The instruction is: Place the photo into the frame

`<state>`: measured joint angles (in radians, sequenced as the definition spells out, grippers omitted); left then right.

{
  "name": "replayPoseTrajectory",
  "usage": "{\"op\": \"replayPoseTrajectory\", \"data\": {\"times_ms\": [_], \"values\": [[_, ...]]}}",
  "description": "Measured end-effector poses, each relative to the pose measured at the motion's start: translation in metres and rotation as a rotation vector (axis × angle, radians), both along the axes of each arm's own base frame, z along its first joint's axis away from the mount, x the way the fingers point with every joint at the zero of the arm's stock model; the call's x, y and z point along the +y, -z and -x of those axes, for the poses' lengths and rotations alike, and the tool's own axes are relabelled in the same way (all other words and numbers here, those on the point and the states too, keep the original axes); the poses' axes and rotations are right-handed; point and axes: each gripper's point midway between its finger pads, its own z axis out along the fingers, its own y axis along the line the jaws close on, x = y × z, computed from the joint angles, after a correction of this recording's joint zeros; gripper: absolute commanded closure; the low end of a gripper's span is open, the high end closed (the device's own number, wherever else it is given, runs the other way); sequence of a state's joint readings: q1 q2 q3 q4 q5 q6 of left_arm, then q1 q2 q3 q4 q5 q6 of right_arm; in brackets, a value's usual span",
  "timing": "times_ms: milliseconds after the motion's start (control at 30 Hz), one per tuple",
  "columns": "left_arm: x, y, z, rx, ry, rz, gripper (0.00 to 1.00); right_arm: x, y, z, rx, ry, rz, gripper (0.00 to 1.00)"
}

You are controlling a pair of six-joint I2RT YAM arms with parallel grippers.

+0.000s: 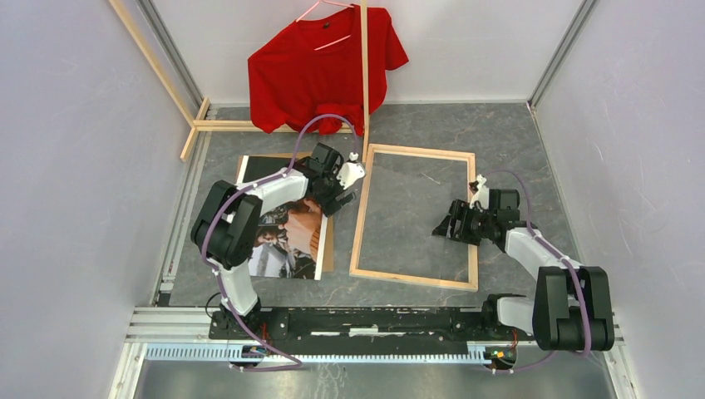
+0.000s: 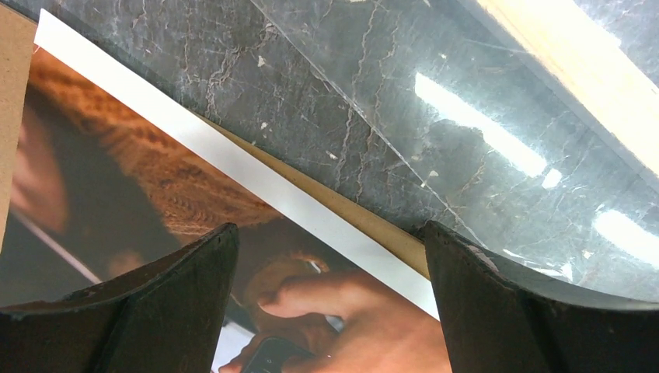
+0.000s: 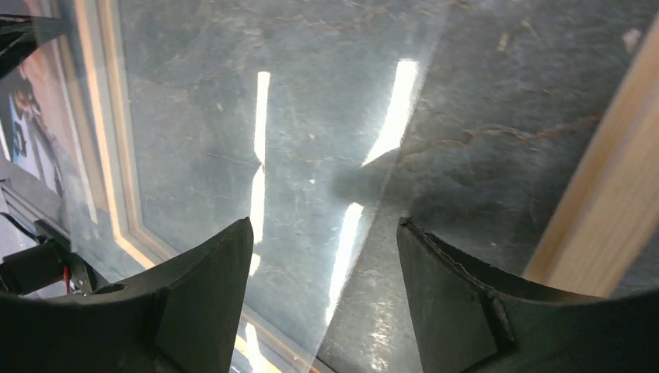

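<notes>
The photo [image 1: 287,245], a print in dark, orange and tan tones, lies face up at the left on the floor. My left gripper [image 1: 337,202] hovers open over its right edge; the left wrist view shows the photo [image 2: 155,179] and its white border between the spread fingers [image 2: 194,295]. The frame [image 1: 362,216], pale wood, lies flat just to the right. Inside it, near the right rail, my right gripper [image 1: 443,226] stands open and holds nothing. In the right wrist view the frame [image 3: 614,194] rail passes on the right, and a clear sheet [image 3: 311,116] lies below the gripper [image 3: 325,225].
A brown cardboard sheet [image 2: 373,221] sticks out from under the photo's right edge. A red T-shirt [image 1: 320,71] hangs on a wooden rack [image 1: 364,75] at the back, its base poles [image 1: 233,126] on the floor. Walls close in on both sides.
</notes>
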<state>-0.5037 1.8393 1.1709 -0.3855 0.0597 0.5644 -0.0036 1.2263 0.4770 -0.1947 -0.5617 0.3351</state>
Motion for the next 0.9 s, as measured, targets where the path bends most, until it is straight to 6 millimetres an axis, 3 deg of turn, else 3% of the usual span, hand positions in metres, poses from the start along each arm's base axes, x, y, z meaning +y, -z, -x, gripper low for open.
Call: {"op": "replayPoseTrajectory", "data": {"times_ms": [333,433,533,667,733,900], "values": [[0.0,0.001,0.001,-0.007,0.001,0.006,0.05,-0.007,0.007,0.007,-0.027,0.056,-0.003,0.22],[0.0,0.001,0.001,-0.008,-0.001,0.007,0.05,-0.004,0.008,0.008,-0.04,0.054,-0.031,0.3],[0.0,0.001,0.002,-0.005,-0.013,0.012,0.06,0.002,0.011,0.013,-0.04,0.042,-0.073,0.3],[0.0,0.001,0.002,-0.011,-0.023,0.018,0.05,0.009,0.009,0.024,-0.053,0.024,-0.119,0.21],[0.0,0.001,0.002,-0.016,-0.023,0.02,0.05,0.01,0.007,0.03,-0.057,0.023,-0.127,0.02],[0.0,0.001,0.003,-0.02,-0.028,0.024,0.05,0.011,0.003,0.04,-0.043,0.019,-0.126,0.02]]}}
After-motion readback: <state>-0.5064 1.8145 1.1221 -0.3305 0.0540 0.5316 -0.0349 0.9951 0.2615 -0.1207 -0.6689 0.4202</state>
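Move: The clear sheet lies on the frame, and its right edge runs front to back inside the frame, about 2 cm to the right of my right hand and 3 cm below it. From the same hand, the frame's right rail is some 7 cm to the right, straight across, and its near rail is about 13 cm straight back. From my left hand, that sheet edge is roughly 27 cm to the right and 6 cm back. My right hand first settles about 1 cm lower and a touch to the right, its open fingers spanning the clear sheet's right edge. Then I draw it back some 4 cm along that edge, towards the frame's near rail, easing about 1.5 cm left, tilting its left side up a few degrees and opening the fingers fully. ##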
